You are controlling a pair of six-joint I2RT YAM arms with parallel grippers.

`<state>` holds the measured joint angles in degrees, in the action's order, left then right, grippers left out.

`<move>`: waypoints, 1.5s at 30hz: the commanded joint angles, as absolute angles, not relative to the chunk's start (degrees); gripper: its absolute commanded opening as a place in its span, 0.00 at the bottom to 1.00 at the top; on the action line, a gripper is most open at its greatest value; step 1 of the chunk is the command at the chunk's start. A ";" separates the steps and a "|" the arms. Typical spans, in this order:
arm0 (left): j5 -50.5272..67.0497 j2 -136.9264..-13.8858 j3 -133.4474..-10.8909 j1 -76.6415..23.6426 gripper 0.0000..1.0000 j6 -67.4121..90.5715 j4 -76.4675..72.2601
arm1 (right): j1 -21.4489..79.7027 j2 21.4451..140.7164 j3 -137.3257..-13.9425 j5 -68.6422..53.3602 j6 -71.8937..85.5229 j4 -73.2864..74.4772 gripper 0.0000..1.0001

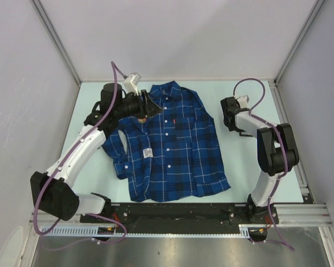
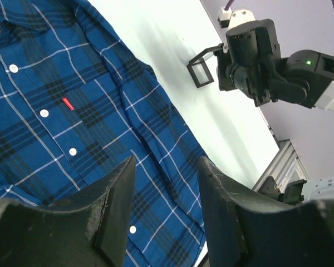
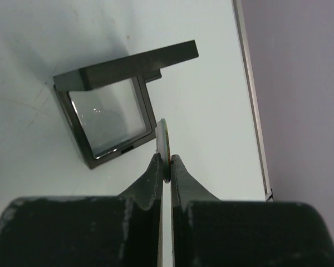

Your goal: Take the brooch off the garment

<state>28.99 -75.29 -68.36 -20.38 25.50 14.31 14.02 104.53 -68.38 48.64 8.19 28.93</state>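
Note:
The garment (image 1: 167, 144), a dark blue plaid shirt with white buttons, lies flat in the middle of the table, collar to the far side. My left gripper (image 1: 150, 104) hovers over its collar and left shoulder; in the left wrist view the left gripper (image 2: 164, 164) is open, with only the shirt (image 2: 72, 111) below it. At the far right my right gripper (image 1: 232, 118) is off the shirt. In the right wrist view the right gripper (image 3: 165, 161) is shut on a thin round disc seen edge-on, the brooch (image 3: 163, 133), above the table.
A small black case with a clear hinged lid (image 3: 108, 119) stands open on the table just past the right fingertips; the same case (image 2: 200, 71) shows beside the right arm. The table's right rail (image 3: 250, 100) runs close by. A small brownish spot (image 1: 142, 118) sits under the left gripper.

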 commanded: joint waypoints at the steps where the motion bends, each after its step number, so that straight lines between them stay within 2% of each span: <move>1: 30.58 -75.76 -69.61 -20.57 0.53 26.01 12.66 | 13.36 105.99 -71.28 50.62 5.98 25.05 0.00; 11: 31.20 -76.82 -69.70 -20.57 0.53 26.19 12.48 | 11.78 109.33 -72.25 49.83 5.62 23.82 0.00; 31: 30.94 -76.64 -69.70 -20.57 0.53 26.02 12.66 | 12.48 113.55 -73.39 50.36 5.10 23.20 0.13; 38: 30.94 -76.55 -69.70 -20.57 0.53 25.84 12.74 | 15.11 112.33 -74.62 48.96 5.80 25.49 0.39; 45: 28.31 -77.43 -70.05 -20.04 0.53 24.18 14.24 | 20.47 104.51 -78.22 44.04 10.19 33.91 0.54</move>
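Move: The open box for the brooch in my right fingers has its middle about 3 cm ahead of them, 2 cm to their right and some 5 cm below. Its raised lid stands roughly 4 cm beyond that middle and 3 cm higher. The garment's middle lies around 35 cm to my right hand's left and 5 cm back. From my left hand the box is some 43 cm right, 7 cm ahead and 25 cm below. My right hand, still pinching the brooch, eases down about 3.5 cm, and forward some 2 cm, into the box's open base. There I let the fingers part, slowly at first and then to about half open, letting go of the brooch, and draw the hand off roughly 4 cm to my left, rising a little, away from the box. ##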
